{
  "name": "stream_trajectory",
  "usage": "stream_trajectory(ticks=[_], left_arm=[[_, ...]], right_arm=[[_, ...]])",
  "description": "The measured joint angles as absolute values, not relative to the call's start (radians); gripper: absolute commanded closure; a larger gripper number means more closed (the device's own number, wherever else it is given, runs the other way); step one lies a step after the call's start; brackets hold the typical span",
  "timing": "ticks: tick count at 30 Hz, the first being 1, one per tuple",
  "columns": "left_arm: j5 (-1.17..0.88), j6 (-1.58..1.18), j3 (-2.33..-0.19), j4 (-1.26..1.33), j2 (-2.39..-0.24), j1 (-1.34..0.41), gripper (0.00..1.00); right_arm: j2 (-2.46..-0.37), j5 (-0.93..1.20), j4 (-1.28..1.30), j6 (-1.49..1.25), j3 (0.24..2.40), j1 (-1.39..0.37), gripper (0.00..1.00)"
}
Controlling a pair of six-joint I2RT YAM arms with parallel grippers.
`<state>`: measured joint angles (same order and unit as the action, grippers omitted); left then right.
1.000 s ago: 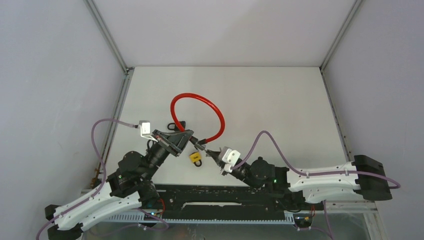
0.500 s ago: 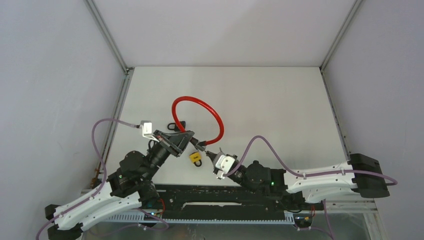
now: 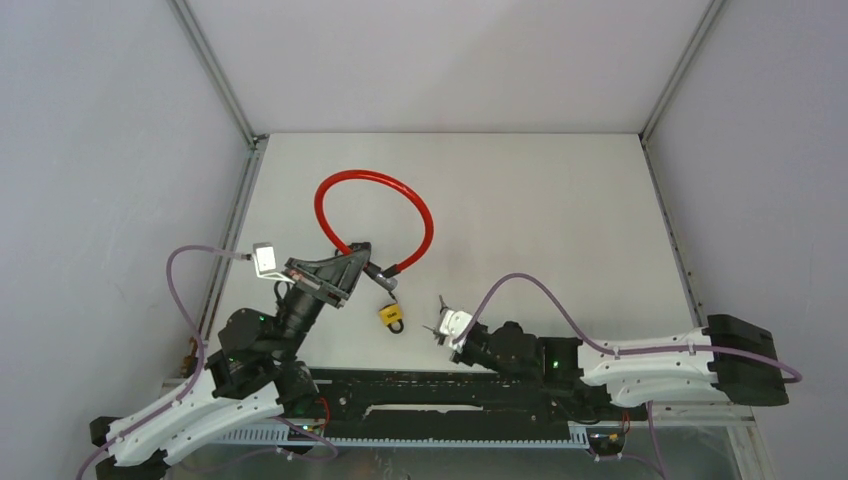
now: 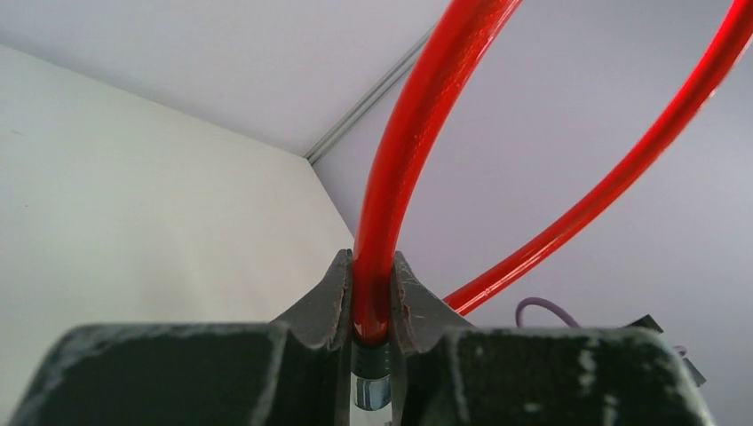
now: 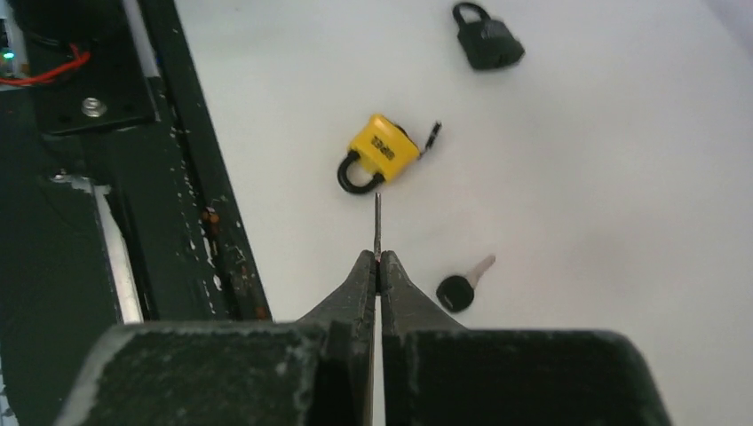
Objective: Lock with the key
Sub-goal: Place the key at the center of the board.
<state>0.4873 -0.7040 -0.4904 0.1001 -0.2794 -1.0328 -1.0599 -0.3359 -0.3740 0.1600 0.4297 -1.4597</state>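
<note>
A red cable lock [image 3: 372, 214] curls in a loop above the table. My left gripper [image 4: 371, 297] is shut on the cable just above its black and metal end piece, and in the top view that gripper [image 3: 364, 263] sits at the loop's lower left. My right gripper [image 5: 377, 261] is shut on a key [image 5: 377, 222], whose thin blade sticks out edge-on past the fingertips. In the top view the right gripper [image 3: 442, 312] is low on the table, apart from the cable's free end [image 3: 386, 281].
A yellow padlock [image 5: 380, 153] lies on the table ahead of the right gripper, also seen in the top view [image 3: 392, 316]. A loose black-headed key [image 5: 458, 289] lies to its right. A black padlock [image 5: 487, 40] lies farther off. The dark base rail [image 5: 178, 133] runs on the left.
The left arm has shifted slightly to the left, carrying the red loop a little with it. The right gripper has pulled back toward its base with the key, away from the cable's end.
</note>
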Motion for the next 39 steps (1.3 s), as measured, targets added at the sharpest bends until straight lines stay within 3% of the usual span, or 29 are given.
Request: stream_trajectory(ticks=[13,21,27,31,39], left_arm=[[0.522,-0.727,-0.490,0.043,-0.292,-1.033,1.00],[0.543,-0.744,-0.490,0.026,-0.328,-1.033,1.00],[0.563,-0.778,-0.490,-0.028,-0.429,-1.024,1.00],[0.530,-0.821,-0.490,-0.056,-0.548,-0.968,0.99],[0.445,-0.883,-0.490,-0.005,-0.873,-0.840,1.00]], right_arm=[[-1.097,-0.283,-0.097,-0.275,0.422,-1.158,0.99],[-1.186,-0.241,0.012,-0.400,0.422,-1.086,0.53],[-1.081,-0.271,0.061,-0.418,0.427,-1.082,0.47],[-0.951,-0.309,0.080,-0.420,0.433,-1.082,0.31],[-0.756,-0.305,0.134,-0.461,0.462,-1.078,0.21]])
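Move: The keys in the right fingers are bound for bare board about 8 cm ahead, 7 cm right of that hand and 14 cm below it. The black-headed key lies about 12 cm ahead and 1 cm right, the yellow padlock about 9 cm ahead and 12 cm left. The left hand still holds the red cable lock; the yellow padlock is some 5 cm ahead, 4 cm right and 32 cm below, the black padlock 22 cm ahead and 5 cm left. The bunch of keys is carried down about 12 cm, rightward and forward by the right hand, which swings clockwise and tips downward, and near the board the fingers open and let it go; then the hand climbs about 11 cm, opening wider. The red cable lock, still gripped, is lowered some 18 cm and forward by the left hand towards the yellow padlock, tilting down. ##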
